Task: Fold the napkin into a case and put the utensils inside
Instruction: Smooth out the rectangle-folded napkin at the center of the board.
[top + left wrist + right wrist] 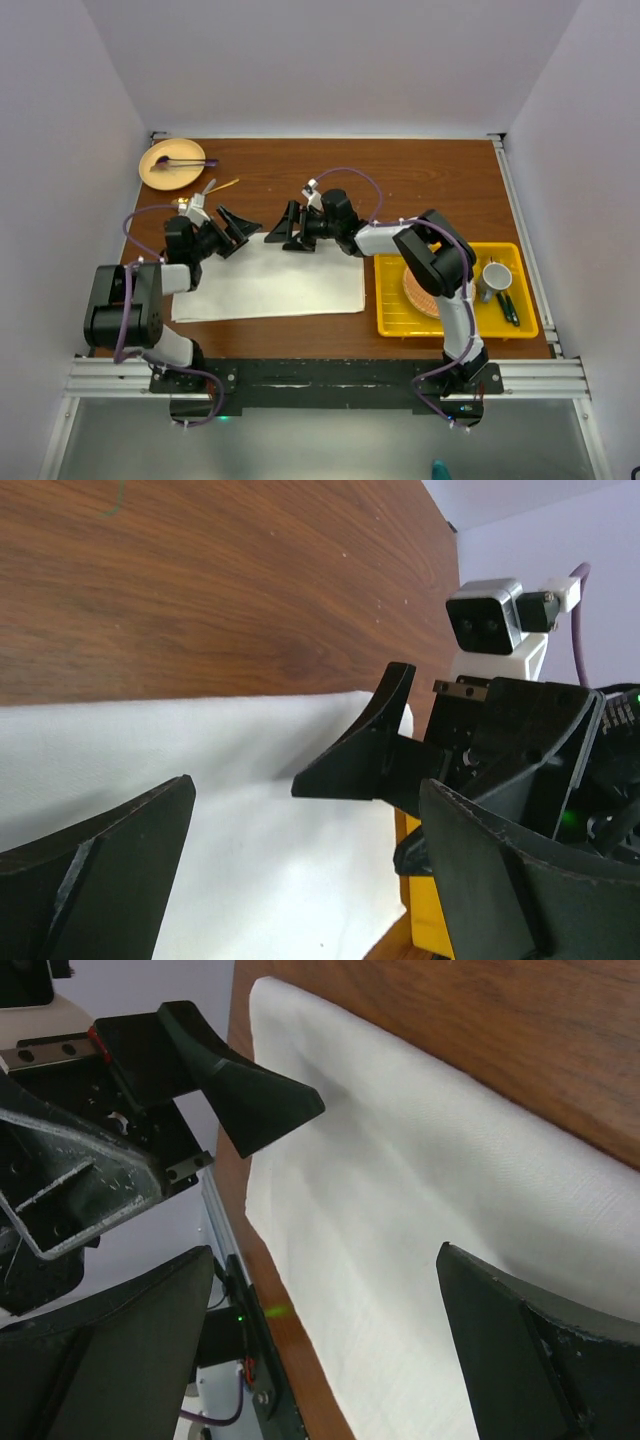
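The cream-white napkin (270, 282) lies flat on the wooden table as a wide rectangle, seen close up in both wrist views (200, 780) (400, 1220). Both grippers hover over its far edge, facing each other. My left gripper (243, 236) (310, 880) is open with only cloth below it. My right gripper (282, 236) (325, 1350) is open too, and nothing sits between its fingers. A slim gold-coloured utensil (224, 185) lies on the table behind the left wrist, partly hidden by it.
A tan plate (158, 172) with a purple utensil (185, 161) sits at the far left corner. At the right, a yellow tray (525, 325) holds a woven orange mat (418, 290), a cup (496, 275) and dark green-handled utensils (509, 307).
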`<action>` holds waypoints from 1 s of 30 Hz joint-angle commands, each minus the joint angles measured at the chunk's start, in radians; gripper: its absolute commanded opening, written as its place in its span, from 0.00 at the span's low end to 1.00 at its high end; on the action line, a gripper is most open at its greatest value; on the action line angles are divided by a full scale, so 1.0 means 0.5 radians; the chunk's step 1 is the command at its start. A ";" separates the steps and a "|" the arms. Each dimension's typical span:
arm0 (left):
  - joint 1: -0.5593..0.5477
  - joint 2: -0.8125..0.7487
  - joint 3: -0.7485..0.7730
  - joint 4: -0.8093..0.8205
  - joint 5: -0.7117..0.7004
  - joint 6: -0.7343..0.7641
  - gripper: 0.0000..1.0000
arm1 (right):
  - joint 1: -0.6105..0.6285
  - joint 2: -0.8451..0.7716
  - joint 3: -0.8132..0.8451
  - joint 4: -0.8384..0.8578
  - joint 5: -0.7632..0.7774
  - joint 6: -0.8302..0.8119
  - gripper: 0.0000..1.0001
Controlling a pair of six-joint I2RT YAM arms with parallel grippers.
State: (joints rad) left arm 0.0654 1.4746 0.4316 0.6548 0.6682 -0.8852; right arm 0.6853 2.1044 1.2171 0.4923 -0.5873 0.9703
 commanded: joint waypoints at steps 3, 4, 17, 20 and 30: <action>0.025 0.385 0.042 0.577 -0.069 -0.120 1.00 | -0.054 0.135 0.026 0.313 -0.086 0.143 0.98; 0.044 0.437 0.054 0.598 -0.060 -0.110 1.00 | -0.079 0.141 0.017 0.301 -0.095 0.130 0.98; 0.581 0.607 0.002 0.617 0.176 -0.015 1.00 | -0.223 0.209 0.057 -0.122 -0.160 -0.170 0.98; 0.642 0.545 -0.050 0.556 0.170 0.040 1.00 | -0.242 0.224 0.124 -0.180 -0.203 -0.222 0.98; 0.685 0.539 -0.127 0.596 0.179 0.068 1.00 | -0.024 0.264 0.410 0.212 -0.249 0.121 0.98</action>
State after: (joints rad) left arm 0.3985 1.7538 0.3893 0.9745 0.7639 -0.9009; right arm 0.5961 2.2135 1.3430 0.4576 -0.6994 0.9211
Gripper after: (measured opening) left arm 0.997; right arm 0.983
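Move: Both open hands hover over the far strip of the folded napkin. Its middle is about 10 cm back, 8 cm right and 5 cm below the left hand; from the right hand it is some 10 cm back, 5 cm left and 4 cm down. From the left hand, the gold spoon is roughly 12 cm ahead and 7 cm left, and the plate 20 cm ahead and 17 cm left. The yellow tray lies about 44 cm right of the right hand and 14 cm back. With fingers still wide open, the left hand sinks about 4.5 cm onto the napkin while easing forward, then sweeps level along its far strip some 10 cm left towards its left end, turning nearly 15 degrees counter-clockwise and drawing back slightly. The right hand, also open, drops 2.5 cm to the cloth and slides about 3 cm forward and 3 cm right, the opposite way, before creeping on forward, rising a little and turning back left. ##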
